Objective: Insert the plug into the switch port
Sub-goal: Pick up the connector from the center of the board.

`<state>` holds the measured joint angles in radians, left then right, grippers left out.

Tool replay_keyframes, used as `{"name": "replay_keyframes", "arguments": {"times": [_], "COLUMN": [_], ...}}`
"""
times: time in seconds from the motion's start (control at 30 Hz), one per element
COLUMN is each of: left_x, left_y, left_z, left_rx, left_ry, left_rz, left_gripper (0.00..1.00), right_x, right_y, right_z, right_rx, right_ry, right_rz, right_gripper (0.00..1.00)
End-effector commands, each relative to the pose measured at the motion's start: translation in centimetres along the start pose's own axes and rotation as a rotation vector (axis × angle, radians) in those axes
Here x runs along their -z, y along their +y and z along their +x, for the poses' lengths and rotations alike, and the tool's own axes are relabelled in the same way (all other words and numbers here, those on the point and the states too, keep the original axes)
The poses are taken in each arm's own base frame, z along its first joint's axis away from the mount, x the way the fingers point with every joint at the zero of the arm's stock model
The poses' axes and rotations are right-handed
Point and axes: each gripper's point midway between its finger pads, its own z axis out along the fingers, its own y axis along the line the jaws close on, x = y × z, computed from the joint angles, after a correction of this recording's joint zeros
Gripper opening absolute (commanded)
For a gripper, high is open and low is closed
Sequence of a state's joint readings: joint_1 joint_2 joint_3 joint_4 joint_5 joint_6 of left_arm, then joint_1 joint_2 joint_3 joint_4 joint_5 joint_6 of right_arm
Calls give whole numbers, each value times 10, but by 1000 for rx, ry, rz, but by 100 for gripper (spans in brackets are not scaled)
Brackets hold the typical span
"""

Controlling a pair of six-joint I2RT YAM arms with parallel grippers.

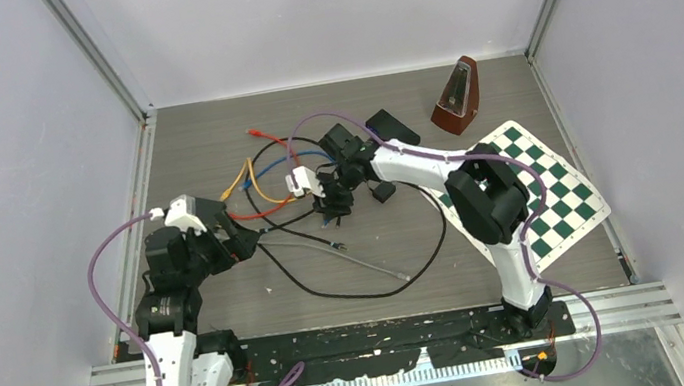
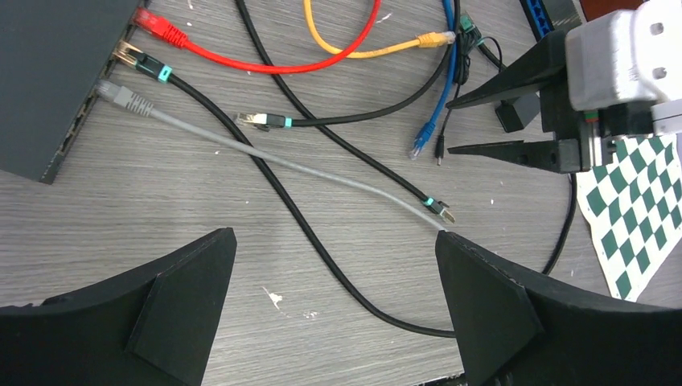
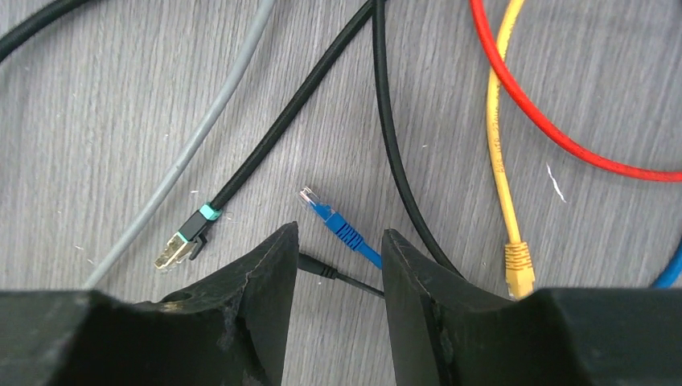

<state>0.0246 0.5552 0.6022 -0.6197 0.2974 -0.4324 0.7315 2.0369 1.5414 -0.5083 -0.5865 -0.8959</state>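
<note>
The dark switch (image 2: 48,72) lies at the top left of the left wrist view, with red, black-teal and grey plugs seated in its side. My right gripper (image 3: 339,233) hovers low over the table, jaws partly apart and holding nothing. A loose blue plug (image 3: 334,225) lies just ahead of its fingertips, and a thin black barrel plug (image 3: 322,267) crosses the gap between them. In the left wrist view the same gripper (image 2: 448,127) hangs over the blue plug (image 2: 418,145). My left gripper (image 2: 334,237) is wide open above bare table and a black cable.
Loose ends lie around: a yellow plug (image 3: 519,265), a gold-tipped black-teal plug (image 3: 181,241), and red, grey and black cables. A black box (image 1: 396,125), a metronome (image 1: 457,96) and a green checkerboard (image 1: 539,185) sit to the right.
</note>
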Motion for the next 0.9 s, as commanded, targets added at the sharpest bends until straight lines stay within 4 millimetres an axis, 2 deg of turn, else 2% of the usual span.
{"name": "replay_keyframes", "arguments": {"times": [0.0,0.23,0.27,0.4,0.6,0.7,0.8,0.87], "left_x": [5,8,8,9,11,11,12,13], "left_y": [1,2,1,-6,-4,-3,-2,2], "left_z": [-14,-16,-15,-12,-15,-15,-16,-16], "left_rx": [-37,-41,-45,-59,-64,-63,-64,-58], "left_ry": [-60,-75,-72,-61,-84,-83,-83,-85], "left_rz": [-21,-36,-26,16,2,-2,-11,-38], "left_gripper": [100,100,100,99,100,100,100,100], "right_x": [-2,-13,-15,-22,-28,-28,-29,-26], "right_y": [-3,-10,-8,-6,-2,0,3,0], "right_z": [-4,21,29,42,50,50,48,39], "right_rx": [90,112,107,139,183,189,195,206], "right_ry": [12,112,140,202,266,268,260,231], "right_rz": [-46,-52,-66,-84,-127,-134,-145,-125], "right_gripper": [50,49,49,49,47,37,18,10]}}
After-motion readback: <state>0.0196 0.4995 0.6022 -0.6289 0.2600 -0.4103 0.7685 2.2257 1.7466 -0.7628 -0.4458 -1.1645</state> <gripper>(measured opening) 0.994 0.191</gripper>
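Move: The blue plug lies nearly straight below the right hand, about 5 cm down and 1 cm ahead. The small black lead's tip is level with that hand fore and aft and 2 cm to its right, at the same depth. The teal-banded black plug lies some 5 cm back and 1 cm right, the yellow plug about 8 cm ahead and 2 cm right. From the left hand, the blue plug is roughly 9 cm ahead, 15 cm right and 14 cm below. The blue plug is taken by its boot: the right hand sinks onto it by about 5 cm, easing forward and to the right by around 1 cm on the way, its half-open fingers tipping some 15 degrees steeper and turning about 10 degrees counter-clockwise. Once down, it stays low and the fingers close, pinching the boot just behind the clear tip. ##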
